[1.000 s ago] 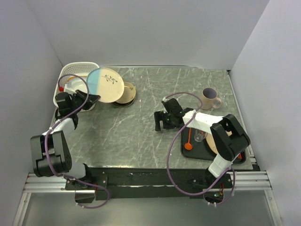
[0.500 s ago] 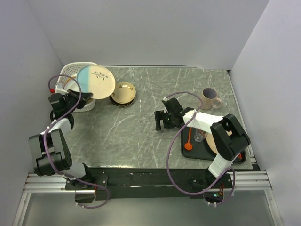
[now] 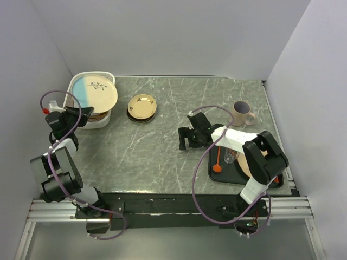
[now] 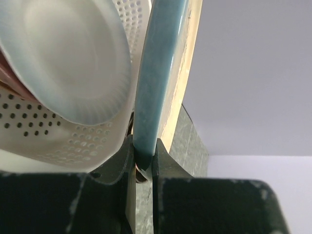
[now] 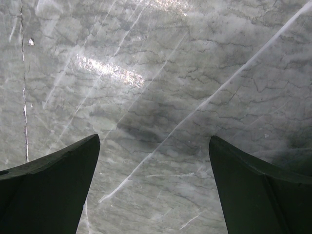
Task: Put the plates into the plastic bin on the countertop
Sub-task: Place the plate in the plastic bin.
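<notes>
My left gripper (image 3: 75, 115) is shut on the near rim of the blue-and-cream plate (image 3: 93, 92), which hangs over the white plastic bin (image 3: 106, 74) at the back left of the countertop (image 3: 162, 157). In the left wrist view the plate's blue edge (image 4: 156, 87) runs up from between my closed fingers (image 4: 168, 168), next to the bin's perforated wall (image 4: 29, 122) and a pale plate (image 4: 73, 58) inside it. A small tan plate (image 3: 142, 106) lies stacked on dark plates right of the bin. My right gripper (image 3: 187, 138) hovers open over bare countertop (image 5: 161, 97), holding nothing.
A black tray (image 3: 212, 174) at the front right carries a tan plate (image 3: 246, 162), an orange spoon (image 3: 217, 162) and a glass (image 3: 230, 157). A mug (image 3: 242, 112) stands behind it. White walls close in the left, back and right.
My left arm swung the blue-and-cream plate left and back, from beside the small tan plate to over the bin, and the plate lies flatter. The right arm has stayed put.
</notes>
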Available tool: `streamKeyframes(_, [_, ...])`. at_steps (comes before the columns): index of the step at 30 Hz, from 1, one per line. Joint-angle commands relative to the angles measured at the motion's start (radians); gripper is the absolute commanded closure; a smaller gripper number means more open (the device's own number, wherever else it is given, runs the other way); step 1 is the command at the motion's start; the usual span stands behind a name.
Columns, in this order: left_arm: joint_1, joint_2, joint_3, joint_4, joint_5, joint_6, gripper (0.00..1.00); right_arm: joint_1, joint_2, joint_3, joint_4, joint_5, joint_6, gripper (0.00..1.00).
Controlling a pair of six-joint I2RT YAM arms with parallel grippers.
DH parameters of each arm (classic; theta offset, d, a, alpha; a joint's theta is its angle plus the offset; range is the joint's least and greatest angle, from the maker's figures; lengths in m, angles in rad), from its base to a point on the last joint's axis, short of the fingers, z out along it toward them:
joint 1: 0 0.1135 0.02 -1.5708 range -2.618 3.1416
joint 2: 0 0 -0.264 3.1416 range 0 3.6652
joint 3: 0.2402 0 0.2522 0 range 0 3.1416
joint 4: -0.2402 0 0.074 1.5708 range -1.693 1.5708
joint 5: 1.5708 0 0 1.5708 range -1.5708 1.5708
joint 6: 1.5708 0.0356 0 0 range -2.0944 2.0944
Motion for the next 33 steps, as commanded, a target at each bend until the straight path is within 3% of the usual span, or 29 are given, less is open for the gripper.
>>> streamKeyframes(1, [0.028, -0.017, 0.007, 0.234, 0.023, -0.044, 0.99, -0.008, -0.036, 0.021, 0.002, -0.001, -0.003, 0.00])
streamKeyframes(22, [0.097, 0.034, -0.028, 0.316, 0.026, -0.097, 0.99, -0.010, -0.104, 0.016, -0.006, 0.002, -0.004, 0.00])
streamKeyframes(33, [0.105, 0.118, 0.030, 0.288, 0.005, -0.101, 0.99, -0.008, -0.099, 0.011, -0.004, -0.001, -0.009, 0.00])
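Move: The left hand still holds the blue-and-cream plate by its near edge; the middle of the plastic bin lies about 5 cm ahead, 4 cm left and 12 cm below. The white plate already in the bin is some 5 cm ahead, 3 cm left and 9 cm below, and the small plate stack about 3 cm ahead, 17 cm right and 16 cm below. From the right hand, the bin is roughly 40 cm left and 17 cm ahead, about level. Keeping its pinch, the left hand carries the plate about 4 cm left, sinking some 3 cm towards the bin. ##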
